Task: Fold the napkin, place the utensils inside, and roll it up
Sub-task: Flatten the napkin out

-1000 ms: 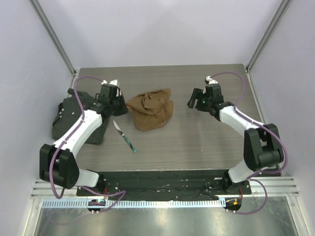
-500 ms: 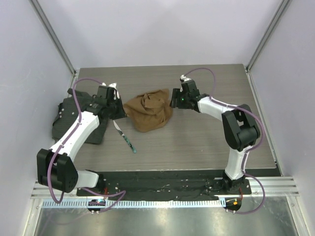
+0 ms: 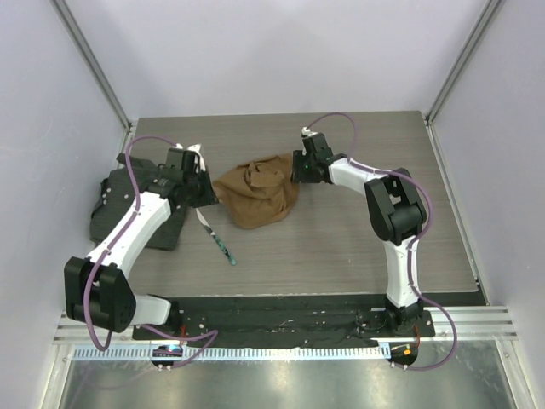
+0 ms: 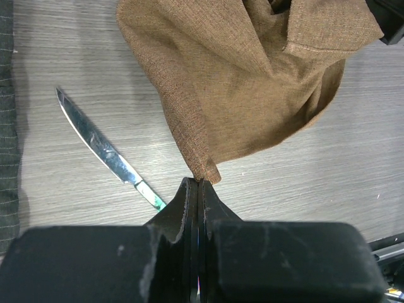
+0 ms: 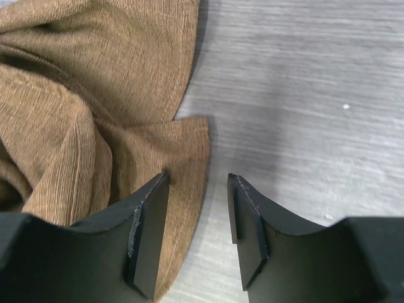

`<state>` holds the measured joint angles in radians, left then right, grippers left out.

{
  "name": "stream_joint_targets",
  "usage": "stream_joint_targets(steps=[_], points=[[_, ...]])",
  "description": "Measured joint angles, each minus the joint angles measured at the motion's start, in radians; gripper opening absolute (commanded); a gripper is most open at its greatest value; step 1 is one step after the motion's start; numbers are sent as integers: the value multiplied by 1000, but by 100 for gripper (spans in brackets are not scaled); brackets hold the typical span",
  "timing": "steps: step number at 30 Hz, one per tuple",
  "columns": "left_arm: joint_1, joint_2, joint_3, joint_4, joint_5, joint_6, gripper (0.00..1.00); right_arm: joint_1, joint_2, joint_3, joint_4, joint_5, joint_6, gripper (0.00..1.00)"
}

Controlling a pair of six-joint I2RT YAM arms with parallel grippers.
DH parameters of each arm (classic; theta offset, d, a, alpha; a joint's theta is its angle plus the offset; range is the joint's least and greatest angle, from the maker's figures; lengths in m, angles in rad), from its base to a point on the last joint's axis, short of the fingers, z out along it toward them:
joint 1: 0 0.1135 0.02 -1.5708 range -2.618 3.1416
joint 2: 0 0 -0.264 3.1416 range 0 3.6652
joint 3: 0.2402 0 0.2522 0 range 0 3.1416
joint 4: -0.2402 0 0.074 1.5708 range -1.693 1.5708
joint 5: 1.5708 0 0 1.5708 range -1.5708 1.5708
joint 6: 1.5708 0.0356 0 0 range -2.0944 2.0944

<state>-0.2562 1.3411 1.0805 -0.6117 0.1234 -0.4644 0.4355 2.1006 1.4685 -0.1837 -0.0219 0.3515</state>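
The tan-brown napkin (image 3: 257,194) lies crumpled at the table's middle. My left gripper (image 3: 210,197) is shut on its left corner, and the left wrist view shows the corner pinched at the fingertips (image 4: 201,181), with the cloth (image 4: 252,82) bunched beyond. My right gripper (image 3: 295,174) stands at the napkin's upper right corner. Its jaws (image 5: 197,182) are open, one finger (image 5: 148,214) over the cloth (image 5: 82,113) and the other (image 5: 249,214) over bare table, with the cloth's edge between them. The knife (image 3: 216,236) (image 4: 107,151) lies flat in front of the left gripper.
A dark textured mat (image 3: 128,209) lies at the table's left edge under the left arm and shows as a strip (image 4: 6,126) in the left wrist view. Grey walls and metal posts enclose the table at the back and both sides.
The right arm has swung left from open table to the napkin's right corner, and its jaws have narrowed. The left gripper has stayed shut on the left corner, shifting slightly left.
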Motion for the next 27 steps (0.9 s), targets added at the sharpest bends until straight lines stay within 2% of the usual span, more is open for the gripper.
stream_joint_targets(steps=[4,6,7,9,10,11,17,20,23,27], points=[[8,3,0,0,8,1,0,0,29,34,-14,-11,-9,48],[10,5,0,0,10,1,0,0,32,38,-19,-21,-9,42],[11,5,0,0,12,1,0,0,34,40,-20,-26,-10,29],[13,5,0,0,16,1,0,0,40,44,-22,-42,-15,17],[14,5,0,0,19,1,0,0,44,45,-24,-53,-14,3],[16,5,0,0,20,1,0,0,47,46,-23,-63,-18,1],[18,5,10,-2,21,-3,0,0,47,48,-29,-79,-25,1],[18,5,64,-18,13,-7,0,0,0,37,-59,-47,-36,1],[19,-1,161,-32,-13,-8,0,0,-121,25,-117,14,-59,1],[20,-47,293,-28,-61,-7,0,0,-399,27,-167,129,-92,1]])
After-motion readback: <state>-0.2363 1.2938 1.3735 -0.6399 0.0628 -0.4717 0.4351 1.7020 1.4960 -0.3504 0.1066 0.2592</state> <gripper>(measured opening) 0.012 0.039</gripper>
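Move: The napkin's right corner lies just under the right fingers, about 2 cm left, 1 cm ahead and 2 cm below; the crumpled middle is some 9 cm left and 4 cm back. From the left hand, which already holds the opposite corner, that right corner is roughly 16 cm ahead, 20 cm right and 14 cm lower. The knife lies about 13 cm below the left hand, 3 cm back and level sideways. Right fingers shut on the napkin's right corner and lift some 18 cm; left, still gripping, rises about 13. ##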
